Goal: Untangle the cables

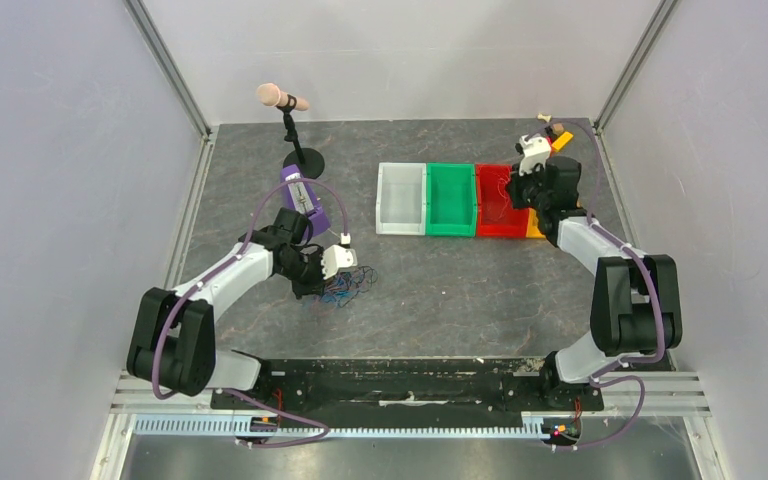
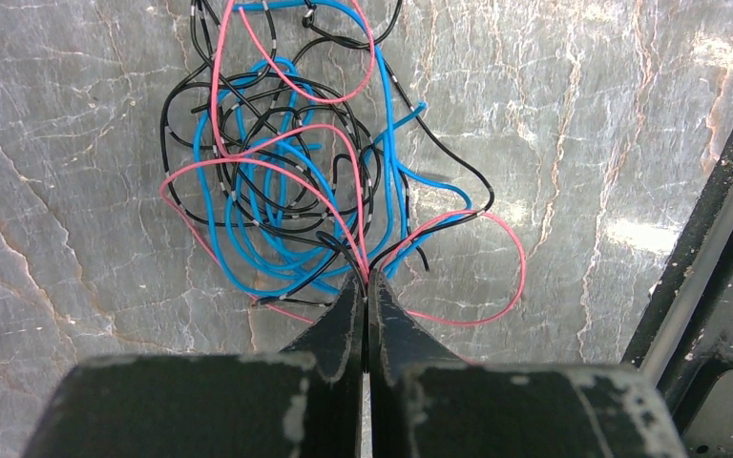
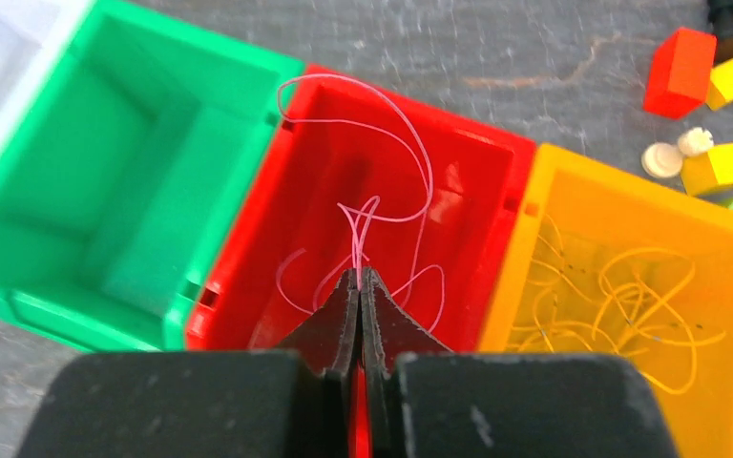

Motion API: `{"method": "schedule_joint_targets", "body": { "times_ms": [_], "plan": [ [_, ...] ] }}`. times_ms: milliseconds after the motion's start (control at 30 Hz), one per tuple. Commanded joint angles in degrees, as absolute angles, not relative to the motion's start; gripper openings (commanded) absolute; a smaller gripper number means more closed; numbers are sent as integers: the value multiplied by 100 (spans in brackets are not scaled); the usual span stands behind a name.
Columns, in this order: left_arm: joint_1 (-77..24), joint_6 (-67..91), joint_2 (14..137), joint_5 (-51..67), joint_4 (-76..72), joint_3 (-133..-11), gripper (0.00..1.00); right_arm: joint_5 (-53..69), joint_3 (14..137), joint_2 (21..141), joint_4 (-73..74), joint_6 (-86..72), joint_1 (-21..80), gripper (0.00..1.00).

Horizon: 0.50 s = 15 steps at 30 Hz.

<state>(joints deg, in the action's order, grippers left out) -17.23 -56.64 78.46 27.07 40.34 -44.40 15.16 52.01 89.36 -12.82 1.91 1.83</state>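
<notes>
A clump of blue, red and black cables [image 2: 296,181] lies on the grey table, small in the top view as the cables [image 1: 345,287]. My left gripper [image 2: 366,277] is shut at the clump's near edge, pinching red and black strands at its tips; it sits over the clump [image 1: 322,275]. My right gripper [image 3: 359,274] is shut on a thin red cable [image 3: 382,162] that loops down into the red bin [image 3: 496,191]; it hovers over that bin [image 1: 525,190]. Yellow cables [image 3: 620,296] lie in the orange bin [image 3: 544,229].
A white bin [image 1: 401,198], green bin [image 1: 450,198], red bin [image 1: 495,222] and orange bin stand in a row. A microphone stand [image 1: 295,130] and purple block [image 1: 305,200] are behind the left arm. Toy blocks [image 3: 706,76] lie beyond the bins.
</notes>
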Motion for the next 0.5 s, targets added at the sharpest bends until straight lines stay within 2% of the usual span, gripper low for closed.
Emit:
{"method": "schedule_joint_targets", "body": {
  "times_ms": [0,267,300,367,467],
  "plan": [
    [-1748,-5726,7949,2803,4034,-4662,2,1654,5020,8866,-1309,952,79,0],
    [-1784,-5682,8066,2803,4051,-4825,2,1481,5510,9515,-498,1267,340,0],
    [-1793,-5676,8074,2816,4052,-4826,2,1472,5658,9599,-389,1245,340,3],
    [-1819,-5668,8086,2830,4052,-4817,2,1460,5947,9718,-105,1222,335,21],
    [-1890,-5654,8124,2863,4037,-4816,2,1436,6233,9629,304,1197,319,31]
  ]
}}
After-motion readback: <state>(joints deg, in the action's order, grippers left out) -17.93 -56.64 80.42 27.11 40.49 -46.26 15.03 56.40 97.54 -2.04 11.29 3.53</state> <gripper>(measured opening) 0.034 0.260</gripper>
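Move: Just above the red bin, the right hand keeps a pink cable pinched, its loops already hanging in. The bin's middle lies about 2 cm ahead, 1 cm to the right and some 8 cm below. The green bin's middle is roughly 9 cm left and 2 cm ahead, the yellow bin's about 12 cm right and 2 cm ahead. From the left hand, the red bin lies some 22 cm ahead, 41 cm right, about level. Sinking about 6.5 cm into the red bin, and easing back a centimetre or so, the right hand lowers the pink cable while the wrist tips the fingers some 10 degrees further down. Only near the end do the shut fingers part, to about a quarter open, to let the cable go. ##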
